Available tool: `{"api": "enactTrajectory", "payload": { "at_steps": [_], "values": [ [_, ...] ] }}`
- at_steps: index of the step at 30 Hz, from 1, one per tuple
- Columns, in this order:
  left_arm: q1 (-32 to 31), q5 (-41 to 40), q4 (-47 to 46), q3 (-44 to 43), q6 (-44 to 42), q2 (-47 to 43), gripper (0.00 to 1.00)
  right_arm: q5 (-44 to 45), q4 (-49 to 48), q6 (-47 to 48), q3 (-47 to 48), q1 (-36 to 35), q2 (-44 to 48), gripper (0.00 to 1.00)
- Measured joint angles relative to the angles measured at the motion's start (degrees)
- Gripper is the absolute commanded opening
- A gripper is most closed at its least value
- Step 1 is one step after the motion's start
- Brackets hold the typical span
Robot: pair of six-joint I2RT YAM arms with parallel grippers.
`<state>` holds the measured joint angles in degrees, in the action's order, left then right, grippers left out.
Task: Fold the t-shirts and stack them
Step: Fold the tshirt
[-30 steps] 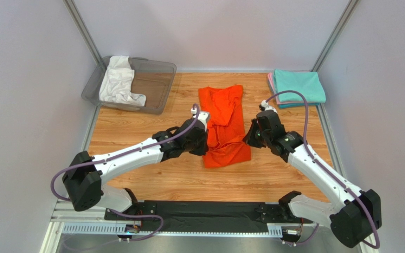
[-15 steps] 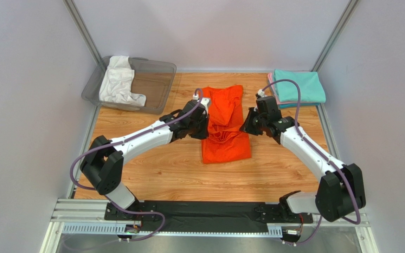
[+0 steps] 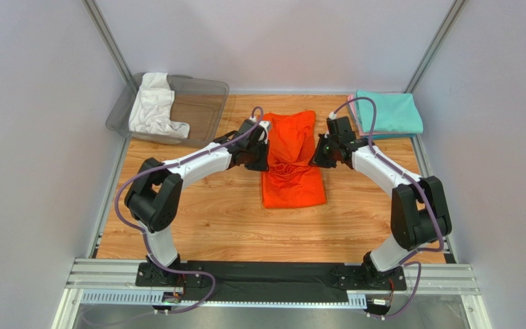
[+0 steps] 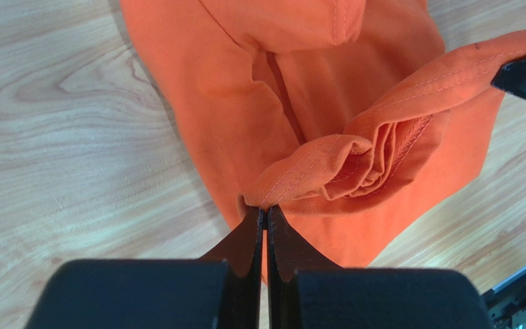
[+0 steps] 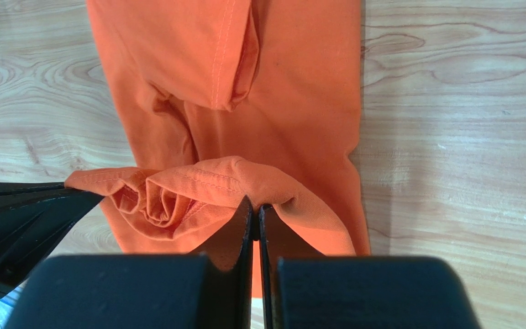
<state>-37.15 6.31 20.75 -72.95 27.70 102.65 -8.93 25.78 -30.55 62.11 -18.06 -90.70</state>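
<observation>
The bright orange t-shirt [image 3: 292,159] lies lengthwise in the middle of the wooden table, its near hem lifted and bunched between the two grippers. My left gripper [image 3: 264,152] is shut on the hem's left corner [image 4: 262,200]. My right gripper [image 3: 316,152] is shut on the hem's right corner [image 5: 255,199]. The raised hem [image 4: 355,164] sags in folds over the shirt's flat lower layer [image 5: 300,89]. A white t-shirt [image 3: 152,106] lies crumpled in the bin. A folded teal t-shirt [image 3: 388,113] rests on a pink one [image 3: 350,104] at the back right.
A clear grey plastic bin [image 3: 204,113] stands at the back left. Metal frame posts [image 3: 111,48] and grey walls close in the table on three sides. Bare wood [image 3: 197,219] shows in front of the shirt.
Both grippers have carried the orange shirt's near hem away from the arm bases toward the far end, folding the shirt over itself. Both arms have stretched further out.
</observation>
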Motion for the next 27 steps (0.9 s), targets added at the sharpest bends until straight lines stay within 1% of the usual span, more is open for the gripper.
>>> {"api": "enactTrajectory", "payload": {
  "at_steps": [3, 4, 5, 7, 8, 9, 10, 11, 12, 13, 14, 15, 17, 18, 19, 20, 24, 27],
  "values": [
    [0.6, 0.8, 0.0, -1.2, 0.0, 1.8, 0.0, -0.1, -0.2, 0.0, 0.8, 0.3, -2.0, 0.01],
    [0.7, 1.0, 0.0, -1.6, 0.0, 2.4, 0.0, -0.1, -0.3, 0.0, 0.9, 0.4, -2.6, 0.02],
    [0.9, 1.2, 0.0, -1.9, 0.0, 3.0, 0.01, -0.1, -0.3, 0.0, 1.1, 0.6, -3.1, 0.05],
    [1.1, 1.3, 0.0, -2.3, 0.0, 4.0, 0.12, -0.1, -0.4, -0.1, 1.4, 0.9, -4.1, 0.08],
    [1.3, 1.4, 0.2, -2.6, 0.0, 4.6, 0.16, -0.1, -0.4, -0.1, 1.6, 1.0, -4.6, 0.13],
    [1.4, 1.4, 0.3, -2.8, 0.0, 5.0, 0.33, -0.2, -0.4, -0.2, 1.8, 1.0, -5.1, 0.19],
    [1.5, 1.4, 0.5, -2.8, -0.1, 5.2, 0.43, -0.2, -0.4, -0.2, 1.9, 1.0, -5.4, 0.4],
    [1.6, 1.4, 0.7, -2.8, -0.1, 5.4, 0.55, -0.4, -0.4, -0.1, 2.1, 1.2, -5.7, 0.46],
    [1.6, 1.4, 1.0, -2.9, -0.2, 5.4, 0.62, -0.5, -0.4, -0.3, 2.1, 1.3, -5.9, 0.48],
    [1.6, 1.4, 1.1, -2.9, 0.0, 5.4, 0.68, -0.7, -0.3, -0.2, 2.1, 1.3, -5.9, 0.56],
    [1.6, 1.4, 1.2, -2.9, 0.2, 5.4, 0.72, -0.8, -0.3, -0.4, 2.2, 1.3, -5.9, 0.58],
    [1.7, 1.5, 1.2, -2.9, 0.1, 5.4, 0.78, -1.0, -0.3, -0.3, 2.3, 1.4, -5.9, 0.61],
    [1.7, 1.6, 1.4, -2.9, 0.1, 5.3, 0.83, -1.3, -0.3, -0.5, 2.5, 1.4, -5.7, 0.77],
    [1.7, 1.7, 1.4, -2.9, 0.1, 5.3, 0.87, -1.4, -0.2, -0.6, 2.5, 1.4, -5.6, 0.77],
    [1.7, 1.7, 1.6, -2.9, 0.0, 4.9, 0.92, -1.5, -0.1, -0.6, 2.5, 1.4, -5.3, 1.0],
    [1.7, 1.8, 1.8, -2.9, 0.0, 4.5, 0.99, -1.7, 0.1, -1.2, 2.4, 1.3, -4.7, 1.0],
    [1.7, 2.3, 1.6, -1.4, 0.3, -0.5, 1.0, -2.7, 0.1, -1.1, -0.2, 1.0, 1.9, 1.0],
    [1.7, 2.4, 0.9, 2.6, 1.0, -7.1, 1.0, -3.8, 0.0, -1.1, -2.8, 0.3, 8.3, 1.0]
  ]
}}
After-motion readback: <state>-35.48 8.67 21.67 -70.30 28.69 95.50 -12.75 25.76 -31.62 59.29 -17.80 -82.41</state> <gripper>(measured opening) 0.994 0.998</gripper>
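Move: The orange t-shirt's raised hem hangs between both closed grippers. Its landing place on the shirt lies about 1 cm ahead of each hand and some 3 cm below. The shirt's collar end is about 17 cm ahead of the left hand and 6 cm to its right, and the near fold 12 cm back and 8 cm right. From the right hand the near fold lies 13 cm back and 5 cm left, the folded stack 17 cm ahead and 21 cm right. The t-shirt's hem, still pinched at both corners, is lowered by both hands together, about 2.5 cm down and a little forward, onto the shirt's upper part. There both grippers open wide and let go of it, then lift off some 6 cm, drawing back 2 to 3 cm towards the near fold, wrists nearly unturned. ##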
